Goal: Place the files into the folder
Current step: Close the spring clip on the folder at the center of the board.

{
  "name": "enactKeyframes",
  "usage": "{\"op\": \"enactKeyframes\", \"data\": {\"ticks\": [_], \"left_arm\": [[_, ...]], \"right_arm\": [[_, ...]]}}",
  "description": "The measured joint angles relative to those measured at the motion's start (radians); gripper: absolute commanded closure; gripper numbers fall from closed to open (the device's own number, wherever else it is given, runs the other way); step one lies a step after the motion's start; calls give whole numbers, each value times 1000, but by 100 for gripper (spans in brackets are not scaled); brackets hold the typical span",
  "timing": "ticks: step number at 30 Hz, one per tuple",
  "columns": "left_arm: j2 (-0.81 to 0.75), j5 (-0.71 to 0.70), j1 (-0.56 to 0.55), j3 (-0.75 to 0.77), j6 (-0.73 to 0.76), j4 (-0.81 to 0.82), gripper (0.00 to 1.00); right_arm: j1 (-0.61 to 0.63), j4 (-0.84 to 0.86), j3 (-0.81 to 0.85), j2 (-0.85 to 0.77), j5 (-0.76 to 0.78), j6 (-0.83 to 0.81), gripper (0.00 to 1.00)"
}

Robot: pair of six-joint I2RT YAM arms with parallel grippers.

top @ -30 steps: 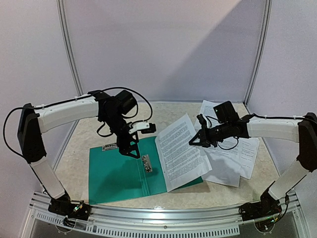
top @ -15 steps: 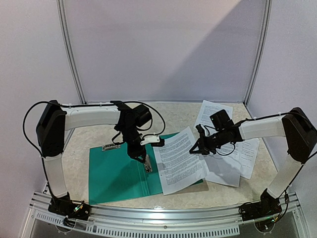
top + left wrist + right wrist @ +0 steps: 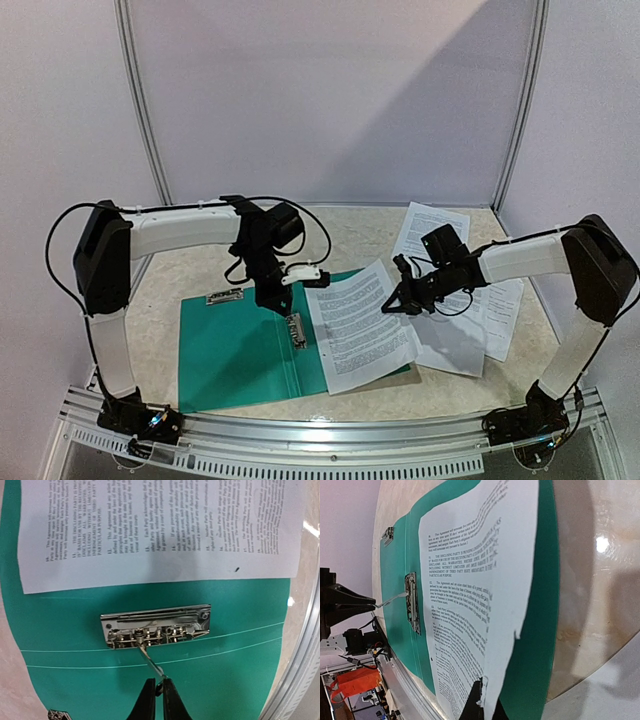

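The teal folder [image 3: 235,355] lies open on the table, its metal clip [image 3: 296,330] on the spine. In the left wrist view the clip [image 3: 156,626] has its thin lever [image 3: 149,661] raised, and my left gripper [image 3: 159,687] is shut on the lever's tip. One of the files, a printed sheet [image 3: 360,322], rests over the folder's right half. My right gripper [image 3: 393,300] is shut on its right edge. The right wrist view shows this sheet [image 3: 475,605] pinched between the right gripper [image 3: 482,705] jaws, over the folder [image 3: 540,655].
More printed sheets [image 3: 475,330] lie spread on the table to the right of the folder. A second metal clip [image 3: 225,296] sits by the folder's far left corner. A metal rail [image 3: 330,440] runs along the near table edge. Enclosure walls stand close on both sides.
My left gripper came down onto the clip and closed on its lever. The right gripper lowered the sheet over the folder.
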Motion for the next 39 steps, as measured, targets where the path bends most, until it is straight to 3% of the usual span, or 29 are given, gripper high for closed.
{"op": "enactKeyframes", "data": {"ticks": [19,23,28,30,36,39], "left_arm": [[127,-85,131,75,-14,136,86],[127,-72,143,79,-21,134,70],[26,74,141,47,19,93,30],[-57,125,124,14,40,68,23],[-132,130,6,-71,102,59,20],[-92,68,-8,-117,107,97,27]], "right_arm": [[0,3,6,24,-15,-5,100],[0,3,8,31,-18,-5,100],[0,3,9,32,-18,-6,100],[0,3,9,32,-19,-6,100],[0,3,11,33,-21,-8,100],[0,3,11,33,-21,-8,100]]}}
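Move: The left hand's nearly shut fingers are already at the tip of the spring clip's raised lever. The spring clip's middle lies about 4 cm to that hand's right, roughly level fore and aft and 4 cm below. The file lying over the folder is centred some 18 cm to the hand's right, also level, and the small clip about 9 cm ahead and 13 cm left. From the right hand, the spring clip lies about 20 cm left and 4 cm back. The left hand starts with the lever's tip between its fingers and sweeps forward about 8.5 cm, dipping some 3 cm towards the end. The fingers then spread wide as it rises and travels back some 10 cm, then sinks over the lever again, ending with no grip on it. The right hand keeps its hold on the file. ##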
